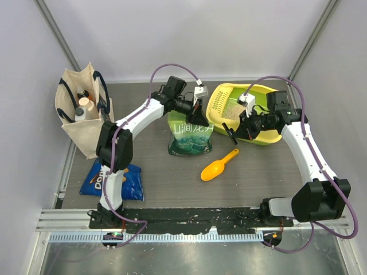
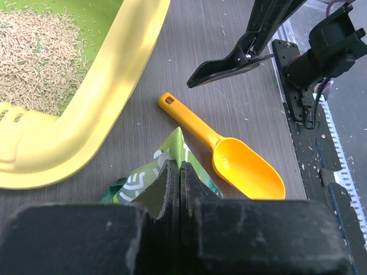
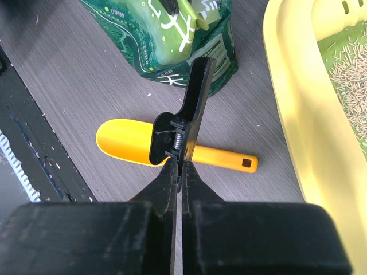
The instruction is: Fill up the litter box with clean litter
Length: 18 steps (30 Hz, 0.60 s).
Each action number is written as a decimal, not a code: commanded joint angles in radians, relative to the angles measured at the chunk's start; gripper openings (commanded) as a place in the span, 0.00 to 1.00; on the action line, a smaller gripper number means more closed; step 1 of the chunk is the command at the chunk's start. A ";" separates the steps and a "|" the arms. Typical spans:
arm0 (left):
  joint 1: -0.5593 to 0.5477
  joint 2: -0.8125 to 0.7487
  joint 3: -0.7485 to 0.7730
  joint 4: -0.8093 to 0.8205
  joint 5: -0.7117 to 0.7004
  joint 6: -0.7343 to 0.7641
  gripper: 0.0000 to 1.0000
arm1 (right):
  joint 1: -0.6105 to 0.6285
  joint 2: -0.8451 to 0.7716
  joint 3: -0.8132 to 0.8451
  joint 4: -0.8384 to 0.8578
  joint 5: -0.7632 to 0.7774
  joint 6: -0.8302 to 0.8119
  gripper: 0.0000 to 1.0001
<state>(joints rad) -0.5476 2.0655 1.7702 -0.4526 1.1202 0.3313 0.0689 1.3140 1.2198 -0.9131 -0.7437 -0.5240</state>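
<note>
The litter box (image 1: 266, 134), yellow-rimmed with a green basin, sits at the back right. Clean litter (image 1: 234, 110) lies in a beige patch by its slotted grate, and shows as pale granules (image 2: 34, 57) in the left wrist view too. A green printed pouch (image 1: 189, 137) stands upright just left of the box. My left gripper (image 2: 180, 169) is shut on the pouch's top edge (image 2: 179, 146). My right gripper (image 3: 179, 166) is shut on a black spring clip (image 3: 186, 120), held above the table between pouch and box (image 3: 289, 103).
An orange scoop (image 1: 219, 166) lies on the table in front of the pouch. At the far left stands a canvas tote bag (image 1: 80, 117) with bottles in it. A blue Doritos bag (image 1: 112, 180) lies flat by the left arm's base.
</note>
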 commanded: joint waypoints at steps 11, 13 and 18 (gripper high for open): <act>-0.012 -0.077 -0.086 0.161 -0.059 -0.083 0.48 | -0.001 -0.012 0.003 0.060 -0.025 0.041 0.01; -0.029 -0.081 -0.087 0.163 -0.077 -0.031 0.52 | -0.003 -0.010 0.006 0.060 -0.020 0.041 0.01; -0.064 -0.108 -0.120 0.236 -0.163 0.038 0.53 | -0.004 -0.015 0.003 0.049 -0.016 0.039 0.01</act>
<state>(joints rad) -0.5678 2.0266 1.6875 -0.3187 1.0370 0.2993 0.0689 1.3144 1.2163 -0.8837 -0.7456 -0.4931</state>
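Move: Between the left fingertips is the pinched, folded top of the litter bag. From that hand the black clip, held by the right hand, lies about 8 cm right and 4 cm back at a similar height. The yellow scoop is some 8 cm right, 16 cm back and 17 cm down; the litter box's middle is 18 cm right, 5 cm ahead and 14 cm lower. From the right hand, the bag top is about 11 cm left and 5 cm ahead. Opening from nearly shut to about half wide, the left fingers release their tight pinch on the bag's folded top and spread either side of the fold. The hand itself hardly travels, easing less than 1 cm down, forward and right, and ends still straddling the fold. The right hand stays put and keeps the black clip in its shut fingers. ##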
